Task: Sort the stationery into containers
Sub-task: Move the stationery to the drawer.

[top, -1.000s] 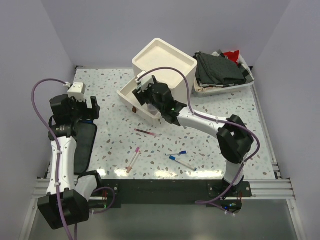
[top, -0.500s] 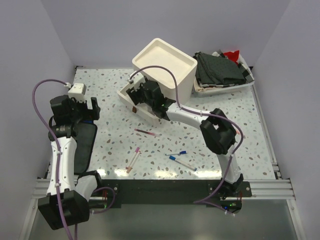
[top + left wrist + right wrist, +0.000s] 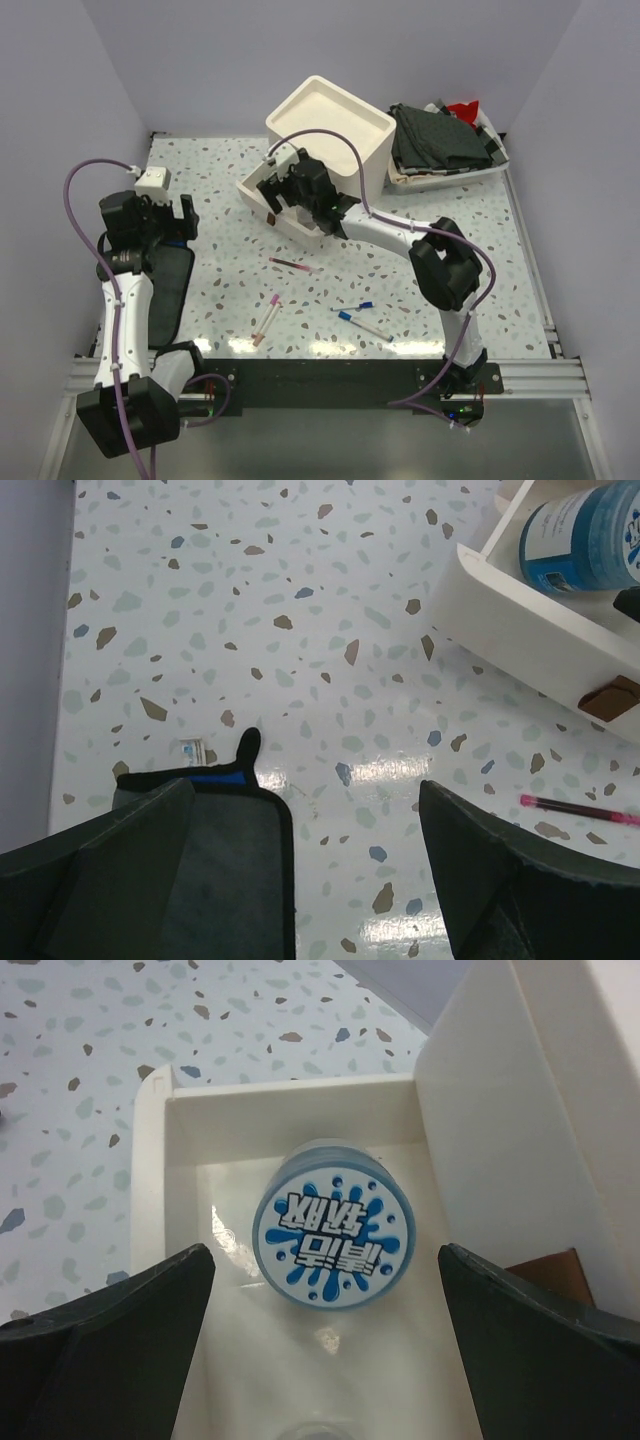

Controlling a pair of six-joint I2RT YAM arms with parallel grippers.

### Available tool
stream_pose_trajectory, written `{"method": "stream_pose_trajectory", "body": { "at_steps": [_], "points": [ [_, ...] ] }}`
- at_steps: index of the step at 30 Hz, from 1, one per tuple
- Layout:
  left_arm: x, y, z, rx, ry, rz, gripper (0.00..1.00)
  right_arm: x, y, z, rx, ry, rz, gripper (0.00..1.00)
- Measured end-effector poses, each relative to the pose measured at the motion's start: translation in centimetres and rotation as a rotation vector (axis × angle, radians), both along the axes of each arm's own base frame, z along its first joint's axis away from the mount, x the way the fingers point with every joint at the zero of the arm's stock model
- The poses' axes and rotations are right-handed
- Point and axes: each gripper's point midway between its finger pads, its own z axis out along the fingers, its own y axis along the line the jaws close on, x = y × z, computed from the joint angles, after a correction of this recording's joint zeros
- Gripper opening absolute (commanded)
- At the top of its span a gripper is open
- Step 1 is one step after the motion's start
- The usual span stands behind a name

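Note:
The cream-white cabinet (image 3: 335, 130) stands at the back, its lowest drawer (image 3: 262, 203) pulled out. My right gripper (image 3: 292, 186) hangs open over that drawer. In the right wrist view a round blue jar (image 3: 332, 1222) stands in the drawer (image 3: 150, 1190), below and between my open right gripper (image 3: 325, 1265). The left wrist view also shows a blue jar (image 3: 590, 530) in the drawer (image 3: 540, 650). On the table lie a maroon pen (image 3: 292, 265), a pink pen (image 3: 268, 318) and two white pens with blue caps (image 3: 364, 327). My left gripper (image 3: 165, 215) is open and empty.
A white tray of dark cloths (image 3: 445, 178) sits at the back right. A black pouch (image 3: 172, 290) lies under the left arm, also in the left wrist view (image 3: 220, 860). A small white box (image 3: 153, 180) is at the far left.
The right arm's elbow has swung left and its gripper has shifted slightly over the open drawer. The left arm has not moved.

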Motion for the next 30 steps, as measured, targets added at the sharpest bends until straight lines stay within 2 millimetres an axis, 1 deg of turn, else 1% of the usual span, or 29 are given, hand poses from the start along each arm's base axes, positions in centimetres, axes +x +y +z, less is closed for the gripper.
{"method": "stream_pose_trajectory", "body": {
  "at_steps": [2,8,9,10,11,13,14,16,17,19,20,23,24,26,28,30],
  "points": [
    [0.2,0.0,-0.2,-0.003,0.001,-0.005,0.99,0.1,-0.3,0.2,0.005,0.008,-0.002,0.99],
    [0.6,-0.2,-0.6,-0.012,0.006,-0.016,0.99,-0.2,-0.4,-0.1,-0.013,0.042,-0.003,0.98],
    [0.7,-0.2,-0.6,-0.015,0.001,-0.016,0.99,-0.3,-0.5,0.0,-0.013,0.046,-0.001,0.87],
    [0.7,-0.2,-0.6,-0.016,-0.002,-0.016,1.0,-0.3,-0.4,0.1,-0.012,0.048,0.002,0.79],
    [0.8,-0.2,-0.5,-0.017,-0.005,-0.017,1.0,-0.3,-0.3,0.3,-0.012,0.05,0.01,0.61],
    [0.9,-0.2,-0.4,-0.017,-0.014,-0.019,1.0,-0.1,-0.3,0.7,-0.005,0.052,0.024,0.43],
    [0.9,-0.3,-0.5,-0.017,-0.015,-0.02,1.0,-0.1,-0.3,1.0,0.0,0.054,0.03,0.26],
    [0.8,-0.3,-0.9,-0.019,-0.008,-0.021,1.0,0.2,-0.2,1.8,0.016,0.058,0.047,0.14],
    [0.7,-0.3,-1.0,-0.021,-0.004,-0.022,1.0,0.3,0.0,2.6,0.027,0.053,0.059,0.06],
    [0.6,-0.4,-1.4,-0.024,0.003,-0.024,1.0,0.5,0.3,4.1,0.044,0.042,0.079,0.01],
    [0.6,-0.4,-1.5,-0.025,0.005,-0.024,1.0,0.8,0.6,5.1,0.058,0.031,0.084,0.0],
    [0.6,-0.5,-1.5,-0.026,0.004,-0.026,1.0,1.9,2.0,8.2,0.103,-0.015,0.109,0.0],
    [0.6,-0.4,-1.4,-0.025,0.003,-0.026,1.0,2.3,2.5,8.8,0.113,-0.026,0.113,0.0],
    [0.6,-0.4,-1.4,-0.025,0.002,-0.026,1.0,2.6,3.1,9.0,0.12,-0.029,0.128,0.0],
    [0.6,-0.4,-1.4,-0.025,0.002,-0.026,1.0,2.9,3.6,8.1,0.111,-0.017,0.136,0.0],
    [0.6,-0.4,-1.4,-0.025,0.001,-0.026,1.0,3.0,4.0,6.2,0.089,0.014,0.151,0.0]
  ]
}}
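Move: The blue jar the right hand has just let go of is tipped over in the open drawer, lid facing the hand, about 4 cm ahead, 2 cm to the left and 3 cm below it. The clear cup sits in the same drawer some 4 cm back and 7 cm to the right, and the drawer's brown handle is roughly 5 cm back, straight behind and 5 cm lower. From the left hand the jar is about 13 cm ahead, 19 cm right and 6 cm below. The right hand, already clear of the blue jar with its fingers wide open, hangs nearly still and then shuts them completely on nothing as it lifts about 9 cm up out of the drawer. While rising it swings some 4 cm left and 3 cm forward to come over the jar, turning roughly 10 degrees counter-clockwise, and finally sinks again by about 3 cm, the closed fingertips still above the lid. ##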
